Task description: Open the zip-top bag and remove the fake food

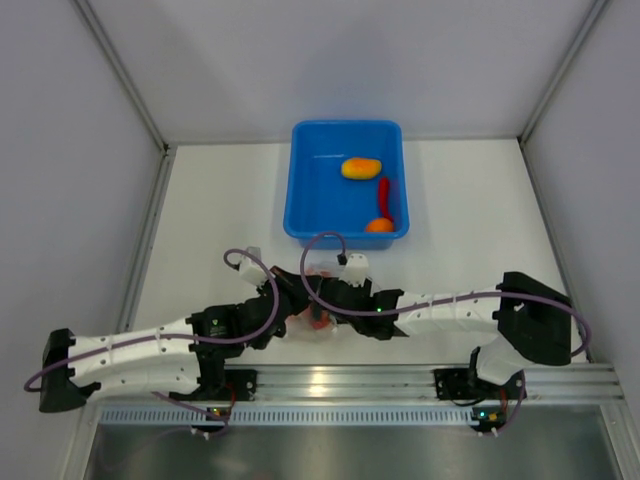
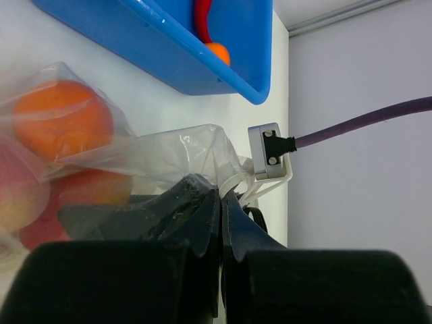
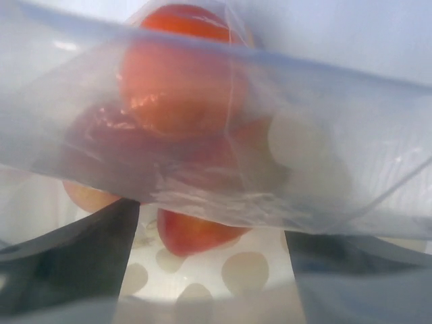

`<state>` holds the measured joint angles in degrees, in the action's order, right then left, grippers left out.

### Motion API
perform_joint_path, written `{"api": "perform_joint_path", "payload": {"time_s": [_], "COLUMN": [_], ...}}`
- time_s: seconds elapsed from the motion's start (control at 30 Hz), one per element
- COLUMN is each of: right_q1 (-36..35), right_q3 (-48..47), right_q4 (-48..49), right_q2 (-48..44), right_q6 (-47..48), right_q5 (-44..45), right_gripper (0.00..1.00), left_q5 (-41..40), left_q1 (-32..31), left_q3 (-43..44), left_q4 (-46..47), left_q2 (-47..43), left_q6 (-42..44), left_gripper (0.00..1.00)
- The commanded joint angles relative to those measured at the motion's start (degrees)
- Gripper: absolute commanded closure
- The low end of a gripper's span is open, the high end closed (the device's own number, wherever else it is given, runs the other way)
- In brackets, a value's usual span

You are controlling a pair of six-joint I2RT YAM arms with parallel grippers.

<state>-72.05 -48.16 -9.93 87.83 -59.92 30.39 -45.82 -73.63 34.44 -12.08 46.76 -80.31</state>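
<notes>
The zip-top bag (image 1: 318, 312) lies on the table between my two grippers, clear plastic with white dots. My left gripper (image 2: 221, 197) is shut on a bunched edge of the bag (image 2: 182, 152). Fake food shows through the film: an orange fruit (image 2: 64, 118), a pink one (image 2: 19, 199) and a reddish one (image 2: 94, 189). My right gripper (image 3: 206, 270) is open at the bag's mouth, its fingers (image 3: 67, 250) wide apart, with a band of film (image 3: 283, 162) across the view. Ahead of it lie an orange-red fruit (image 3: 182, 74) and a red one (image 3: 196, 233). The bag's white-dotted film shows between its fingers.
A blue tub (image 1: 300, 205) stands just beyond the bag, holding a yellow-orange piece (image 1: 361, 168), a red chili (image 1: 385, 195) and an orange piece (image 1: 379, 226). The right arm's grey camera box (image 2: 268, 152) with its purple cable is close to my left fingers. Grey walls enclose the table.
</notes>
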Motion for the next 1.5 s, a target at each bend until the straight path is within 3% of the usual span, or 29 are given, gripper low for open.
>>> {"api": "perform_joint_path", "payload": {"time_s": [0.0,0.33,0.43,0.63,0.77,0.97,1.47], "right_q1": [1.56,2.27,2.53,3.50,3.50,3.58,3.50], "right_q3": [-3.86,-4.49,-3.96,-1.94,-0.89,2.62,8.79], "right_q4": [-0.78,-1.49,-1.06,1.85,2.72,5.53,15.03], "right_q2": [2.06,8.67,9.11,8.24,5.51,-1.42,-17.60], "right_q6": [-1.60,-1.52,-1.60,0.59,4.53,9.29,24.67], "right_q5": [4.41,5.64,6.61,6.87,8.10,9.16,4.24], "right_gripper": [0.14,0.19,0.26,0.48,0.60,0.68,0.78], "left_q5": [0.12,-0.06,-0.23,-0.41,-0.76,-1.02,-0.50], "left_q1": [-0.12,-0.12,-0.12,-0.12,-0.12,-0.20,-0.20], "left_q3": [0.02,-0.16,-0.86,-2.00,-2.62,-3.15,-2.36], "left_q4": [2.23,2.32,2.23,2.23,2.23,2.14,2.23], "left_q2": [0.61,-0.44,-1.32,-2.46,-3.17,-3.78,-1.41], "left_q6": [-0.55,0.07,-0.46,-0.63,-0.81,-1.07,-1.78], "left_gripper": [1.00,1.00,1.00,1.00,1.00,1.00,1.00]}}
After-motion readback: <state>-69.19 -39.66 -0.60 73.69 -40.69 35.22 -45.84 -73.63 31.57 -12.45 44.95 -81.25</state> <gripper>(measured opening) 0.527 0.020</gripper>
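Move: Just ahead of the right hand's open fingers, about 4 cm forward and 3 cm down inside the bag, lies the red fruit; the orange is some 8 cm ahead and 3 cm left, the peach about 5 cm left and level with the hand, both 3 cm below. The blue bin's middle is roughly 24 cm ahead and 4 cm right. From the left hand, the red fruit lies about 4 cm ahead and 17 cm down. Reaching forward some 4 cm and down about 2 cm inside the bag, the right hand closes its wide fingers partway around the red fruit, then draws it to the right about 3 cm and lifts it some 7 cm from the low point, the fingertips tipping upward. The left hand keeps its pinch on the bag's rim, dipping about 2 cm and coming partly back up. ##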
